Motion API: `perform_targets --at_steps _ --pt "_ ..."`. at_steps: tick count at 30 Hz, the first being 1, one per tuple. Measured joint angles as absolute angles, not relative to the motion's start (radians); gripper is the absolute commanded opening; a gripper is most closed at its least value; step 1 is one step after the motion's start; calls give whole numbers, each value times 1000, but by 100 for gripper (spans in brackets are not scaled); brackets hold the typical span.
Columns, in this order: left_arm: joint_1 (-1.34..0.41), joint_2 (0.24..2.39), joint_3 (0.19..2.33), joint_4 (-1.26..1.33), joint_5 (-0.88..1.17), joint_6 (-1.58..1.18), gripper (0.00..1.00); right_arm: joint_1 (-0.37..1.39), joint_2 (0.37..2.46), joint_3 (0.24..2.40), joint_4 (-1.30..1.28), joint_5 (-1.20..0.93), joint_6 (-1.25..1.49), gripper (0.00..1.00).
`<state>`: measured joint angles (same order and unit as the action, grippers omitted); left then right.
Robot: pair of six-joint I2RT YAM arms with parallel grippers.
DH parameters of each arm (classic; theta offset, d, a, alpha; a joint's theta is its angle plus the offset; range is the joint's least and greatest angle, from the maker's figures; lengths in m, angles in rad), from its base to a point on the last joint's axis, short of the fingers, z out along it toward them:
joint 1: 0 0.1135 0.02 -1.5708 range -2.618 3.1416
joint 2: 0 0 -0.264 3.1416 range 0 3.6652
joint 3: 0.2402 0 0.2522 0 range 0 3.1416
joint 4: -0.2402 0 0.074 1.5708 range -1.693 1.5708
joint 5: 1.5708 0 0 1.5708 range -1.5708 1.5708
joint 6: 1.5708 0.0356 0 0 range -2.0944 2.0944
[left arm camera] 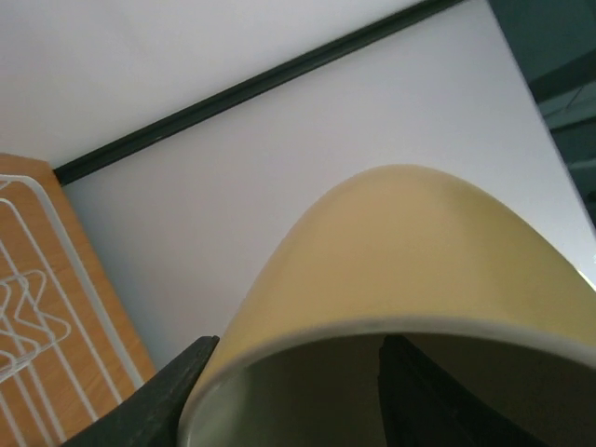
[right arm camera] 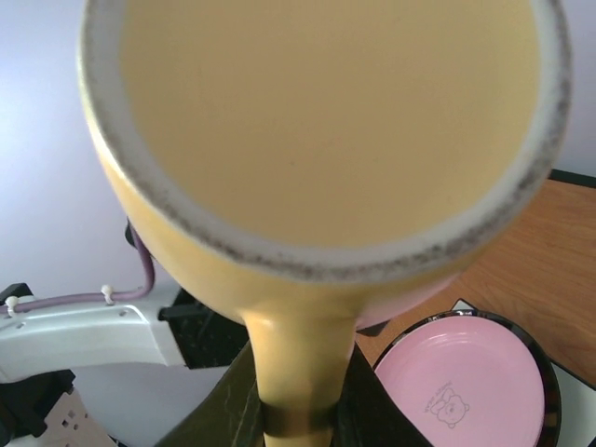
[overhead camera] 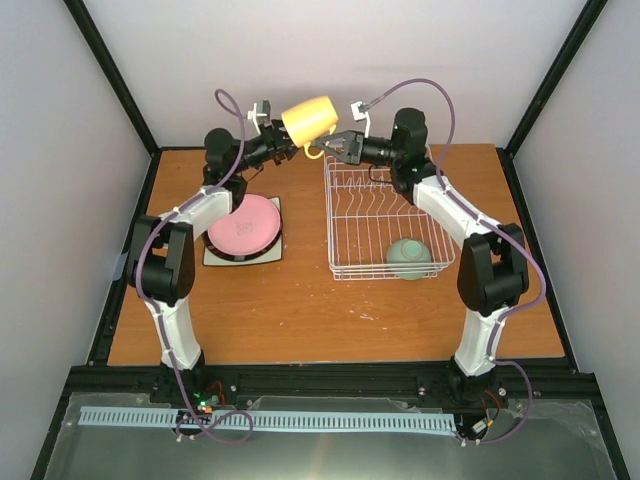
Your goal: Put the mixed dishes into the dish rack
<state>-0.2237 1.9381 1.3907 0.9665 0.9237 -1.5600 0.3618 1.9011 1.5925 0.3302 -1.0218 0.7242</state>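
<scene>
The yellow mug [overhead camera: 310, 120] hangs in the air between both arms, above the back left corner of the dish rack [overhead camera: 345, 215]. My right gripper [overhead camera: 328, 146] is shut on the mug's handle [right arm camera: 298, 372], with the mug's base [right arm camera: 326, 121] filling the right wrist view. My left gripper [overhead camera: 287, 143] straddles the mug's rim [left arm camera: 391, 326], one finger [left arm camera: 158, 410] outside and one inside, jaws set wide apart. A mint-green bowl [overhead camera: 409, 257] lies in the rack. The pink plate [overhead camera: 245, 225] sits on a black-rimmed plate [right arm camera: 549, 372] and the white square plate [overhead camera: 212, 258]. The flower-marked plate is hidden.
The plate stack sits left of the rack on the wooden table [overhead camera: 300, 310]. Black frame posts [overhead camera: 110, 70] and white walls enclose the back and sides. The table's near edge runs along a black rail [overhead camera: 320, 375].
</scene>
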Motion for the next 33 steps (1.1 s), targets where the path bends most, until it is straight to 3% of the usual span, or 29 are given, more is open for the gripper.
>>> perform_targets --at_steps 8,17,33 --pt "-220 1900 1557 532 1021 -1158 48 319 1824 1564 274 -1001 680 3" --pt "-191 1900 1740 210 1033 -847 49 228 1792 1522 121 -869 632 3" --pt "-168 1895 1781 -105 946 -547 48 202 1732 1522 -69 -799 534 3"
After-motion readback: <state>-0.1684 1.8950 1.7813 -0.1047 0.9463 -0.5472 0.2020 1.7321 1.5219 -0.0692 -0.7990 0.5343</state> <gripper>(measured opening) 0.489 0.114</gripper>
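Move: The right hand has the mug by its handle; the middle of the dish rack lies about 17 cm to its right, 4 cm nearer the base and some 21 cm below. The green bowl in it is roughly 21 cm right, 16 cm back and 23 cm below. From the left hand, the pink plate is about 16 cm left, 9 cm back and 25 cm below, while the mug is just 4 cm right and 1 cm ahead, level. The left hand's already open fingers come free of the mug's rim, tilting some 30 degrees so the tips dip, rising a little and sinking again, then easing slightly left and forward. The right hand keeps its pinch on the handle and carries the mug about 10 cm right and a little forward, rising slightly before it sinks, turning about 20 degrees clockwise, towards the rack. ##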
